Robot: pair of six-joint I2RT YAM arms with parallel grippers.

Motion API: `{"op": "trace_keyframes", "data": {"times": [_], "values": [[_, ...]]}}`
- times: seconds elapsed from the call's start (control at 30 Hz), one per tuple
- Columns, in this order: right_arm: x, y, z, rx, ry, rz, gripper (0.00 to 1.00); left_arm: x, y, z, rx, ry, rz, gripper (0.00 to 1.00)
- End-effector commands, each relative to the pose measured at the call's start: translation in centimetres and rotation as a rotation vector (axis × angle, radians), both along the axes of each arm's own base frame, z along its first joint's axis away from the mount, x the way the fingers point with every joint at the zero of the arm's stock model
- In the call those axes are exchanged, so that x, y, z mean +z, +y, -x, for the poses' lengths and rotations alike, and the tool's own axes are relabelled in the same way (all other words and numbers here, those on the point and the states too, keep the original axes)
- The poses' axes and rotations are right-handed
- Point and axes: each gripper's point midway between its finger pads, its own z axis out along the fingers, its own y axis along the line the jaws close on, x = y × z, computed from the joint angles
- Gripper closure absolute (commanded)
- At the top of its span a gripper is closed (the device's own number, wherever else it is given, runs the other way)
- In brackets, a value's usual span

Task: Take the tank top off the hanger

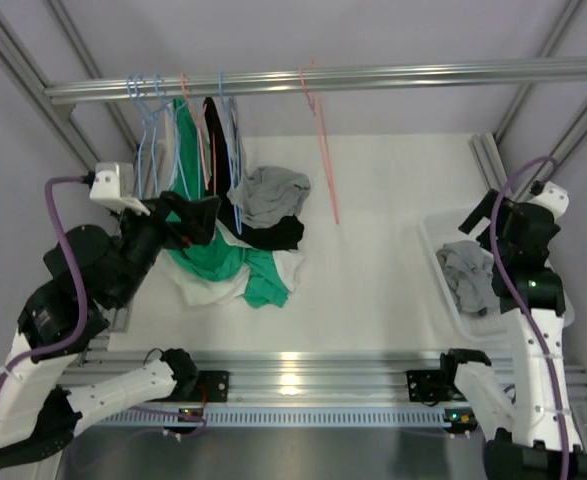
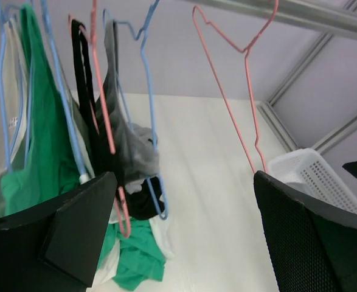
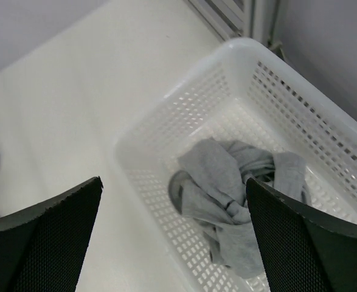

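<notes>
A crumpled grey tank top [image 3: 227, 188] lies in the white basket [image 3: 184, 85], free of any hanger. My right gripper [image 3: 173, 182] hovers just above it, open, with nothing between its fingers. A bare pink hanger [image 1: 323, 150] hangs on the rail. At the rail's left end, a green tank top [image 2: 41, 140], a black one [image 2: 84, 103] and a grey one [image 2: 132, 152] hang on blue and pink hangers. My left gripper [image 2: 183, 182] is open and empty, just in front of these garments. In the top view it [image 1: 198, 220] overlaps the green cloth.
The metal rail [image 1: 373, 75] crosses the back of the table. Green, white, black and grey cloth [image 1: 258, 250] trails on the table under the hangers. The basket [image 1: 435, 225] stands at the right edge beside the frame posts.
</notes>
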Motion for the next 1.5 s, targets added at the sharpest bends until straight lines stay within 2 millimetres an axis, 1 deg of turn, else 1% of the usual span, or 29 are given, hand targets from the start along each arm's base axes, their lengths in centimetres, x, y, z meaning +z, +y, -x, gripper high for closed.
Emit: {"op": "trace_keyframes", "data": {"times": [0.0,0.03,0.07,0.1,0.13,0.17,0.2,0.23,0.27,0.3,0.33,0.37,0.4,0.53,0.6,0.63,0.7,0.73,0.8,0.83,0.9,0.93,0.97,1.03,1.1,1.17,1.27,1.4,1.47], "values": [[5.8,3.2,0.4,0.203,-0.189,-0.015,0.01,0.1,-2.1,-2.5,0.028,0.081,-0.132,0.01],[5.9,3.9,0.5,0.237,-0.196,-0.030,0.01,2.0,-2.1,-2.9,0.045,0.060,-0.121,0.01],[6.0,4.4,0.5,0.259,-0.202,-0.044,0.03,1.6,-3.3,-4.3,0.059,0.077,-0.176,0.02],[6.1,5.5,0.6,0.313,-0.214,-0.064,0.03,2.0,-3.5,-5.0,0.079,0.073,-0.195,0.03],[5.9,5.7,0.6,0.332,-0.210,-0.064,0.04,2.4,-4.0,-5.6,0.086,0.070,-0.207,0.06],[5.8,6.1,0.5,0.356,-0.207,-0.066,0.05,3.0,-4.9,-6.8,0.100,0.065,-0.236,0.12],[5.6,6.2,0.5,0.364,-0.200,-0.063,0.05,3.4,-5.1,-7.4,0.121,0.065,-0.247,0.16],[5.6,6.6,0.5,0.380,-0.199,-0.064,0.05,3.2,-5.2,-8.0,0.146,0.077,-0.279,0.23],[5.7,7.2,0.6,0.406,-0.203,-0.063,0.05,3.5,-5.9,-9.1,0.166,0.080,-0.302,0.34],[5.7,7.3,0.7,0.412,-0.204,-0.063,0.05,3.5,-5.8,-9.6,0.196,0.080,-0.314,0.35],[6.1,7.7,0.8,0.434,-0.212,-0.059,0.05,3.5,-5.2,-10.2,0.256,0.082,-0.330,0.35],[6.3,8.0,0.9,0.451,-0.217,-0.055,0.05,3.0,-5.3,-10.9,0.292,0.091,-0.361,0.34],[6.5,8.4,1.0,0.471,-0.221,-0.043,0.05,3.4,-4.9,-11.1,0.326,0.086,-0.362,0.34],[7.4,9.2,1.3,0.510,-0.242,-0.026,0.05,3.2,-4.6,-12.1,0.358,0.095,-0.378,0.35],[7.3,9.4,1.3,0.520,-0.238,-0.029,0.05,2.7,-4.3,-12.5,0.374,0.107,-0.384,0.36],[7.3,9.4,1.2,0.525,-0.238,-0.029,0.05,2.0,-3.9,-12.9,0.379,0.121,-0.391,0.36],[7.1,9.4,1.1,0.528,-0.235,-0.026,0.05,1.5,-4.0,-13.0,0.355,0.135,-0.372,0.36],[7.0,9.4,1.0,0.529,-0.230,-0.025,0.05,0.8,-3.8,-13.3,0.359,0.149,-0.379,0.37],[6.8,10.4,1.0,0.568,-0.222,-0.032,0.05,0.4,-3.6,-13.3,0.359,0.158,-0.378,0.37],[6.8,10.5,0.9,0.574,-0.222,-0.032,0.05,0.0,-3.4,-13.5,0.362,0.167,-0.382,0.37],[6.8,10.7,0.9,0.581,-0.221,-0.034,0.05,-1.1,-3.8,-13.9,0.316,0.194,-0.376,0.40],[6.8,10.8,0.9,0.584,-0.222,-0.034,0.05,-1.6,-3.1,-14.6,0.328,0.212,-0.363,0.41],[6.9,10.8,0.9,0.587,-0.224,-0.034,0.05,-2.5,-3.1,-14.8,0.314,0.232,-0.367,0.43],[7.0,10.9,0.9,0.592,-0.229,-0.034,0.05,-3.4,-3.1,-15.5,0.285,0.262,-0.344,0.46],[6.9,11.1,1.0,0.604,-0.228,-0.037,0.05,-4.2,-3.0,-16.0,0.284,0.280,-0.352,0.51],[6.9,11.2,0.9,0.610,-0.227,-0.039,0.05,-4.9,-3.3,-16.5,0.284,0.296,-0.360,0.60],[6.8,11.3,1.0,0.614,-0.225,-0.035,0.05,-5.3,-3.2,-16.8,0.291,0.304,-0.363,0.70],[7.1,11.1,1.1,0.601,-0.240,-0.027,0.06,-5.2,-3.1,-16.9,0.285,0.302,-0.359,0.94],[7.2,11.1,1.1,0.602,-0.245,-0.028,0.06,-5.2,-3.1,-17.1,0.283,0.301,-0.360,0.94]]}}
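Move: Ahead of the left hand by about 18 cm, some 3 cm to its right and 8 cm lower, hangs the blue hanger with the grey tank top. About level with it along the rail, the black top hangs some 4 cm to its left, the green top about 9 cm to its left and the empty pink hanger roughly 17 cm to its right. From the right hand, the blue hanger is some 57 cm left, 10 cm ahead and 12 cm up. Reaching forward about 17 cm, the left hand first rises and swings right, then comes back left and sinks onto the blue hanger, rolling its left side up and tipping down some 20 degrees while turning counter-clockwise. Its fingers close from wide open and pinch the near part of the hanger. The open right hand lifts 5 cm and moves 10 cm left, away from the basket. ##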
